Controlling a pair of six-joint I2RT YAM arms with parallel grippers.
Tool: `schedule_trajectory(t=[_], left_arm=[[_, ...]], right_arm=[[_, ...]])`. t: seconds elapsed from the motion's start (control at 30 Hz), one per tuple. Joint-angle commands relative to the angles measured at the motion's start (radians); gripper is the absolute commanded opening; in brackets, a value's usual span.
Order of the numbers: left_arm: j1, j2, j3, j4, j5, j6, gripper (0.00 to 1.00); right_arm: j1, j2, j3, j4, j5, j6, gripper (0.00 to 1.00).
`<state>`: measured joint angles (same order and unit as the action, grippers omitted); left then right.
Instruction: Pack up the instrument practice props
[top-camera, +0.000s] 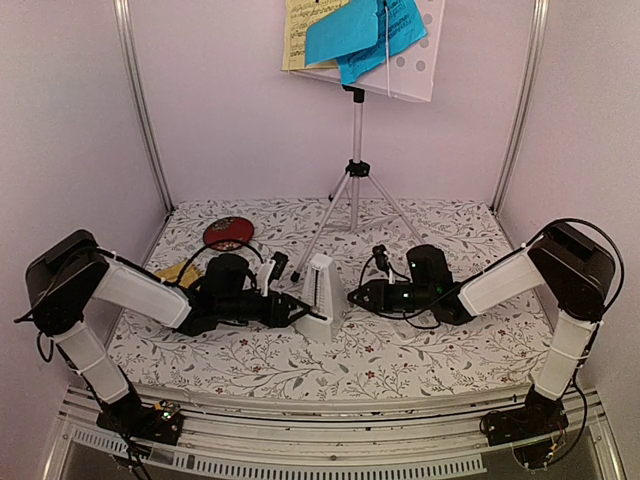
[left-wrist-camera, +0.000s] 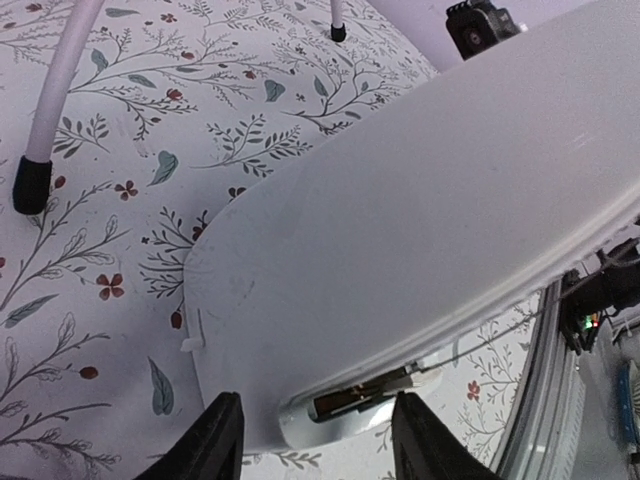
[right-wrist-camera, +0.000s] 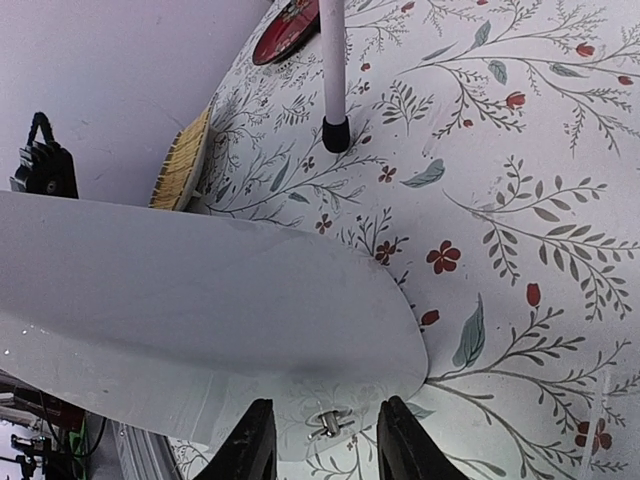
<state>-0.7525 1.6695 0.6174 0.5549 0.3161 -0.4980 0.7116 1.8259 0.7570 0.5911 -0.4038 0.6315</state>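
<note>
The white pyramid metronome (top-camera: 320, 290) stands upright mid-table between both grippers. My left gripper (top-camera: 298, 312) is at its left lower side. In the left wrist view its jaws (left-wrist-camera: 318, 440) flank the metronome's (left-wrist-camera: 400, 220) bottom edge and a silver slotted part (left-wrist-camera: 350, 405); contact is unclear. My right gripper (top-camera: 355, 297) faces its right side. There the jaws (right-wrist-camera: 325, 440) stand apart around the small winding key (right-wrist-camera: 330, 422) on the metronome (right-wrist-camera: 200, 300), gaps either side. Behind stands the music stand (top-camera: 415, 70) on its tripod (top-camera: 355, 180), holding blue (top-camera: 360, 35) and pale-yellow sheets (top-camera: 297, 35).
A round red dish (top-camera: 228, 232) and a yellow woven tray (top-camera: 178, 270) lie at the left, behind my left arm. Tripod feet (left-wrist-camera: 32, 185) (right-wrist-camera: 336, 135) rest on the floral cloth just behind the metronome. Walls close in on three sides.
</note>
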Motion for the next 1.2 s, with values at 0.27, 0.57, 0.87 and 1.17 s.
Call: schedule_trajectory(t=[0.27, 0.57, 0.87, 1.17], left_arm=[[-0.098, 0.050, 0.024, 0.028, -0.024, 0.007, 0.53], [-0.147, 0.039, 0.016, 0.104, -0.014, 0.018, 0.55], [-0.145, -0.276, -0.107, 0.044, -0.253, 0.091, 0.77], [-0.129, -0.413, -0.100, -0.014, -0.321, 0.151, 0.81]], right_arm=[[0.014, 0.073, 0.089, 0.003, -0.033, -0.001, 0.33], [0.013, 0.056, 0.112, -0.040, -0.003, -0.057, 0.43], [-0.023, -0.289, -0.042, -0.360, 0.301, -0.182, 0.58], [-0.106, -0.414, -0.159, -0.576, 0.417, -0.132, 0.55]])
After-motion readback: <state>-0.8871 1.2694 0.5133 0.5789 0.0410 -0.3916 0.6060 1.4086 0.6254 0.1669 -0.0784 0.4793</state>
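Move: The upright metronome stands between the hands: its middle is about 5 cm to the left hand's right, 1 cm ahead and 4 cm higher. The stand's nearest foot is some 12 cm ahead of the left hand and 3 cm left, 5 cm lower. From the right hand, the metronome is about 6 cm left, 2 cm back and 4 cm higher; a clear plastic piece lies 12 cm right, 2 cm back and 4 cm below. Left hand pushes back-right about 5 cm, right hand forward, turning metronome counter-clockwise; left then lifts, right withdraws rightward. ##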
